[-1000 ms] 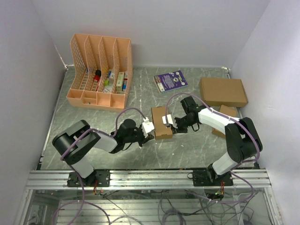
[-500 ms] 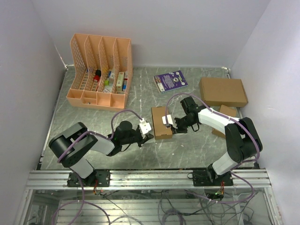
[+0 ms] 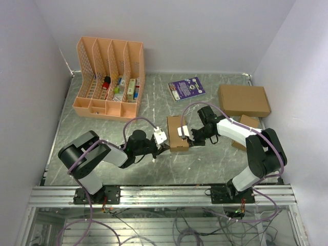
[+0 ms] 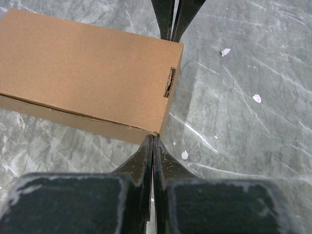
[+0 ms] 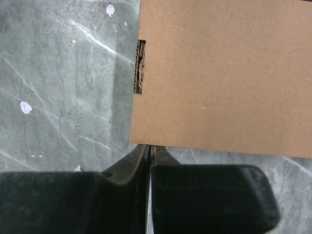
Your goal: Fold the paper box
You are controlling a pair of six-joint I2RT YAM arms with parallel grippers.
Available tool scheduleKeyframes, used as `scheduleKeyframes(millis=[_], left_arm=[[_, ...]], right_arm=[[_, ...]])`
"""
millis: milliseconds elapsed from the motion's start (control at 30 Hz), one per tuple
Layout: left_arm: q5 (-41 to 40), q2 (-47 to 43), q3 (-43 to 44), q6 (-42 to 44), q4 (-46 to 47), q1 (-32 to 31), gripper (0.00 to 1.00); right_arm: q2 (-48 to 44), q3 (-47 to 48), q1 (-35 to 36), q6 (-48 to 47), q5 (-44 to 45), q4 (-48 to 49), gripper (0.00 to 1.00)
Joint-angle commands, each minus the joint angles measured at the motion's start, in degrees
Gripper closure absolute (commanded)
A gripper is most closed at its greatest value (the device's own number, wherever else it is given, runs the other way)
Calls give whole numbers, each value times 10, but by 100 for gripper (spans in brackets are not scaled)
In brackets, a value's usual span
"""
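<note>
The paper box [image 3: 177,132] lies flat in the middle of the table as a small, slim brown carton, closed up. My left gripper [image 3: 165,148] is shut, and its tips touch the box's near left corner; in the left wrist view the tips [image 4: 153,139] meet the corner of the box [image 4: 87,73]. My right gripper [image 3: 188,137] is shut with nothing in it. It sits against the right side of the box, and in the right wrist view its tips [image 5: 150,147] sit at the edge of the box [image 5: 224,73]. The right gripper's fingers [image 4: 165,19] show beyond the box in the left wrist view.
A pink file organizer [image 3: 108,77] holding small items stands at the back left. A purple booklet [image 3: 186,88] lies behind the box. A larger brown cardboard box [image 3: 244,100] sits at the back right, with another small carton [image 3: 248,123] partly behind my right arm.
My left gripper drew back a little to the left, then came forward again to the box's near left corner. The right arm and the box have stayed put.
</note>
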Motion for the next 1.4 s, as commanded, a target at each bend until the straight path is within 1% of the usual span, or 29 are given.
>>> scheduleKeyframes(millis=[0,167,300,400,433,467,533,567,633,800,867,900,933,967,1000,1033,1100,1133,1167,1200,1267,1367], left_arm=[[28,23,35,-10,59,-4,93],[33,41,54,-13,57,-13,93],[8,24,34,-18,59,-12,93],[-12,-6,11,-29,39,-8,92],[-19,-19,2,-40,31,-6,91],[-33,-30,-9,-54,25,-4,86],[-68,-63,-23,-96,4,0,72],[-96,-77,-24,-127,-17,2,68],[-133,-107,-20,-182,-67,4,64],[-183,-157,16,-293,-151,4,56],[-204,-180,25,-317,-173,4,55],[-220,-194,26,-330,-178,4,55],[-236,-208,23,-339,-174,4,54],[-252,-224,19,-345,-165,4,51],[-269,-238,13,-351,-154,4,42],[-288,-252,7,-360,-145,4,31],[-330,-263,-7,-403,-123,4,4],[-334,-261,-15,-418,-103,5,1],[-319,-256,-24,-424,-80,5,1],[-311,-250,-27,-433,-66,6,1],[-304,-241,-23,-456,-75,6,1],[-308,-233,-23,-493,-94,7,1]], right_arm=[[-2,-8,15,8,-44,9,100],[2,-6,18,23,-40,18,100],[2,3,2,24,-27,10,100],[-15,0,-30,16,-26,5,94],[-23,-3,-40,13,-27,5,92],[-35,-8,-51,9,-32,6,89],[-48,-11,-68,15,-37,12,84],[-57,-14,-73,34,-36,23,81],[-72,-16,-81,72,-36,47,75],[-109,0,-102,212,-57,104,56],[-117,13,-111,290,-75,132,42],[-116,19,-115,354,-87,153,34],[-109,26,-120,398,-100,170,22],[-97,38,-126,436,-121,175,4],[-75,61,-134,459,-156,167,1],[-50,93,-137,462,-194,142,0],[5,145,-141,469,-236,89,0],[20,151,-142,493,-235,99,0],[22,141,-145,523,-227,137,1],[18,116,-150,569,-216,187,1],[6,61,-159,683,-184,293,2],[14,29,-166,727,-167,326,2]])
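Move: The left hand's nearly shut fingertips are at the near left corner of the folded paper box; the box's middle lies about 7 cm ahead, 4 cm to the right and 2 cm lower. From the right hand, at the near right corner, that middle is some 6 cm ahead, 5 cm left and about 1 cm below. The purple book lies 26 cm ahead of the right hand and 1 cm left; the small carton, 6 cm ahead and 26 cm right. Both hands still press the box between them at its near corners, the left nudging about 1 cm right while the right yields as far. Then both come free and open wide: the left rises about 10 cm, drawing left and forward, its fingers swinging counter-clockwise and levelling; the right rises as much and goes 10 cm forward beside the box, turning clockwise and levelling. ##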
